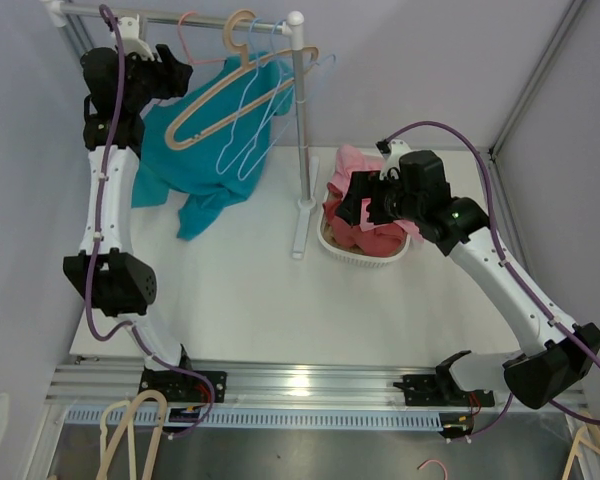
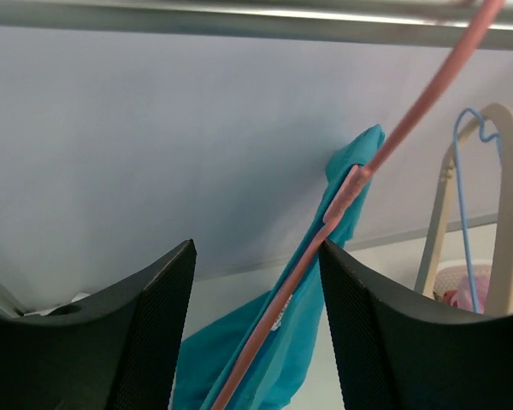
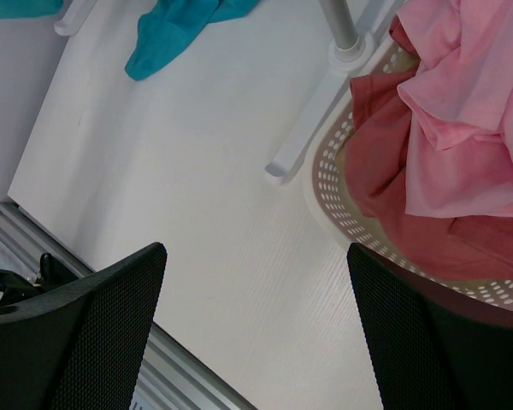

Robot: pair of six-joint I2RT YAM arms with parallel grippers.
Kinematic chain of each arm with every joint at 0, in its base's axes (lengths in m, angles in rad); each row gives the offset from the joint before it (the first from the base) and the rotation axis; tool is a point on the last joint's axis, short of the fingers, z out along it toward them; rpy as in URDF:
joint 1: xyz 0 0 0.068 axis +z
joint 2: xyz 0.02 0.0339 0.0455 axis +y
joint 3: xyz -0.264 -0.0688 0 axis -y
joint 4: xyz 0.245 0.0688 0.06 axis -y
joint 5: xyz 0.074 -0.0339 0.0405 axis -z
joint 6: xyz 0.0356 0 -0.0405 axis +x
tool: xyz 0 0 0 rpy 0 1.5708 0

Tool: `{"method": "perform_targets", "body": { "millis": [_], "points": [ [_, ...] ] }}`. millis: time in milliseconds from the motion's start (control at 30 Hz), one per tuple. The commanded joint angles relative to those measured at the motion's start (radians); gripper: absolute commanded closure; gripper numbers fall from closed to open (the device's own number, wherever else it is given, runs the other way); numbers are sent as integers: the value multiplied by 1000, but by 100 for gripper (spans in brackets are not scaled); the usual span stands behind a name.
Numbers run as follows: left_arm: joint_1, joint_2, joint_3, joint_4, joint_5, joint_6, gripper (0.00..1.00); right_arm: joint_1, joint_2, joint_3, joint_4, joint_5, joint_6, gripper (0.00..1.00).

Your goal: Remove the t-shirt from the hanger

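Note:
A teal t-shirt (image 1: 195,150) hangs on a pink hanger (image 1: 187,40) from the rack rail (image 1: 180,15), its lower end trailing onto the table. My left gripper (image 1: 180,75) is up by the rail at the shirt's left shoulder. In the left wrist view it (image 2: 256,248) is open, with the pink hanger arm (image 2: 427,94) and the teal shirt (image 2: 298,358) running between the fingers, close to the right finger. My right gripper (image 1: 352,200) is open and empty above the table beside the basket, also in the right wrist view (image 3: 256,248).
A wooden hanger (image 1: 220,100) and two blue wire hangers (image 1: 250,130) hang bare on the same rail. The rack post (image 1: 300,120) stands mid-table on a foot (image 3: 312,128). A white basket (image 1: 365,260) holds pink and red clothes (image 1: 355,165).

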Motion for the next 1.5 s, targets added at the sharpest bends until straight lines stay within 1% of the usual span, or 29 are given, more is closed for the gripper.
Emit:
{"method": "perform_targets", "body": {
  "millis": [0,33,233,367,467,567,600,633,733,967,1000,1067,1100,1133,1167,1200,1400,1467],
  "points": [
    [34,-58,2,59,186,-27,37,6,-34,-6,21,-12,8,9],
    [38,-53,10,66,223,-40,37,6,-34,-7,20,-10,8,9],
    [49,-26,28,82,280,-66,36,6,-40,-9,17,-9,11,8],
    [48,4,62,92,347,-78,36,8,-40,-12,15,-8,12,9],
    [48,30,85,81,356,-78,39,8,-44,-12,14,-5,12,8],
    [48,54,113,69,355,-74,47,8,-42,-11,14,-7,12,8],
    [48,60,125,69,362,-72,52,8,-40,-10,12,-7,11,8],
    [48,68,136,70,372,-71,54,8,-40,-10,12,-8,14,8],
    [48,106,198,47,384,-78,56,8,-40,-10,12,-5,11,8],
    [48,155,226,41,395,-86,54,8,-37,-7,9,-4,15,8],
    [48,162,228,41,396,-86,57,8,-37,-6,9,-2,15,8],
    [48,166,231,41,404,-89,66,8,-37,-7,11,-2,15,8],
    [48,169,229,41,404,-93,76,8,-37,-7,9,-2,17,8],
    [48,169,232,41,405,-95,80,8,-37,-7,9,-4,18,8],
    [48,169,231,41,405,-97,89,9,-36,-6,11,-5,18,8],
    [48,168,231,43,402,-100,93,9,-36,-9,11,-4,20,8],
    [45,145,231,64,393,-124,99,16,-31,-15,17,-7,23,8],
    [37,129,231,72,387,-127,99,17,-30,-15,18,-4,24,8]
  ]
}}
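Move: The pink hanger's neck, with the t-shirt still on it, is about 4 cm to the right of my open left hand, 1 cm ahead and 3 cm higher; one hanger arm already slants down between my fingers. The wooden hanger hangs some 10 cm to the right of this hand, about level fore and aft, the blue hangers about 14 cm right and 1 cm ahead. From my right hand, that neck lies roughly 25 cm ahead, 30 cm left and 18 cm higher. I draw my left hand back a little and up about 2 cm while shifting some 3 cm right and turning it 20 degrees clockwise, to line up with the pink hanger. Then I reach forward nearly 3 cm and sink back to the starting height, shutting the fingers from well open to pinch the hanger just below its neck. ##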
